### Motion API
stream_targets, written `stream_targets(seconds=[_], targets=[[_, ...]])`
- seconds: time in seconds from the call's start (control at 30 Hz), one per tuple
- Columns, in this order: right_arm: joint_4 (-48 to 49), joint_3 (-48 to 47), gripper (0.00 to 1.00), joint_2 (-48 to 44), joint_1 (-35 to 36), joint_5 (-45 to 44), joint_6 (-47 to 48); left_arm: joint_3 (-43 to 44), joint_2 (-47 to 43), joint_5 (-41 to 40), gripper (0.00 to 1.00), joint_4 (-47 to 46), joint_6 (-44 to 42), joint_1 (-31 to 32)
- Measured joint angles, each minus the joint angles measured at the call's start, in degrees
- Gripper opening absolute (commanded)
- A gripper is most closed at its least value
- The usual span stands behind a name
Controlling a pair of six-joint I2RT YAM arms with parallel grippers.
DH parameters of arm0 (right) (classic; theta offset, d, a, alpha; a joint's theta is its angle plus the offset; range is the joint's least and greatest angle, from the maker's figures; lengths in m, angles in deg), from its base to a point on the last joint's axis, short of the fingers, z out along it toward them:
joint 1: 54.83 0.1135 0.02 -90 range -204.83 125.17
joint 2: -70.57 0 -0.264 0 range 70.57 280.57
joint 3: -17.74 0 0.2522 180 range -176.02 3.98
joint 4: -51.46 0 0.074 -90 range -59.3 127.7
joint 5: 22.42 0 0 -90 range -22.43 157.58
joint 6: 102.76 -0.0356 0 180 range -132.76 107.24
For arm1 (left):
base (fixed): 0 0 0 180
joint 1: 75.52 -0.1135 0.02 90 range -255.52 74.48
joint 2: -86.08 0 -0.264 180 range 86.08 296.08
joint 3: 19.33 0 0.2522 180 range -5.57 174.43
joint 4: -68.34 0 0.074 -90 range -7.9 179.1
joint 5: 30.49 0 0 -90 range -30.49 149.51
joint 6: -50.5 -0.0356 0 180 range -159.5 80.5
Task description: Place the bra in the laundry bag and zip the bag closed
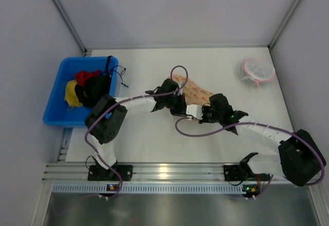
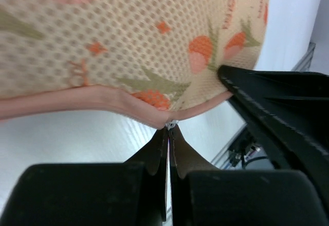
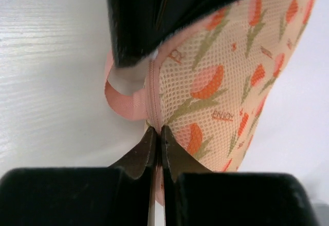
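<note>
The laundry bag (image 1: 194, 90), cream-peach mesh with orange prints and a pink edge, lies at mid-table between both arms. My left gripper (image 1: 179, 105) meets its near edge from the left. In the left wrist view the jaws (image 2: 170, 129) are shut on a small white zipper pull at the bag's pink rim (image 2: 103, 98). My right gripper (image 1: 195, 112) comes in from the right. Its jaws (image 3: 158, 129) are shut on the bag's pink zip seam (image 3: 153, 90), next to a pink fabric loop (image 3: 121, 102). The bra is hidden in every view.
A blue bin (image 1: 55, 98) holding red, yellow and black clothes stands at the left edge. A small round pink-rimmed white mesh item (image 1: 257, 71) lies at the back right. A metal rail (image 1: 169, 172) runs along the front; walls enclose the table.
</note>
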Motion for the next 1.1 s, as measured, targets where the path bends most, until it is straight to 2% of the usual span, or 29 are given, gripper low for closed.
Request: stream_targets(seconds=[0.17, 0.33, 0.63, 0.67, 0.7, 0.77, 0.8, 0.83, 0.9, 1.1], targets=[[-0.9, 0.7, 0.0, -4.6, -4.3, 2.9, 4.1, 0.0, -1.8, -2.8, 0.0, 2.7, -6.1, -3.6], [-2.5, 0.8, 0.0, -5.5, -9.1, 5.4, 7.5, -0.9, -3.2, -4.1, 0.0, 5.2, -11.4, -8.0], [-2.7, 0.5, 0.0, 0.6, -17.0, 6.6, 12.1, -3.3, -5.0, -3.3, 0.0, 7.8, -16.5, -10.9], [-2.7, 0.2, 0.02, 1.6, -17.7, 6.7, 12.5, -3.4, -5.2, -2.9, 0.0, 8.0, -16.7, -10.8], [-2.7, -0.5, 0.16, 2.5, -18.3, 6.7, 12.8, -3.4, -5.3, -2.4, 0.0, 8.0, -16.8, -10.7], [-3.3, -2.6, 0.33, 4.1, -19.0, 6.5, 12.5, -3.4, -5.4, -1.2, 0.0, 8.1, -16.6, -10.7], [-3.8, -4.3, 0.52, 4.7, -19.3, 6.4, 12.1, -3.4, -5.5, -0.9, 0.0, 8.1, -16.5, -10.7], [-4.2, -5.6, 0.58, 4.7, -19.5, 6.5, 11.1, -3.4, -5.6, -0.5, 0.0, 8.2, -16.1, -10.7], [-4.8, -9.0, 0.63, 4.3, -19.8, 7.3, 9.6, -3.3, -5.6, 0.3, 0.0, 8.5, -15.4, -10.6], [-8.6, -13.6, 0.7, -1.6, -18.1, 11.9, 5.9, 0.5, -5.6, 0.5, 0.0, 9.9, -12.3, -7.8]])
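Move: The left fingers hold the zip pull, with the floral laundry bag's middle about 10 cm ahead, 3 cm right and 3 cm lower. The right fingers pinch the bag's zip seam; from them the zip pull is some 4 cm left and 2 cm ahead, and the bag's middle about 12 cm ahead, 1 cm left and 3 cm below. Left hand drags the zip pull left; right hand tugs the seam about 8 cm right, releases and rises. ##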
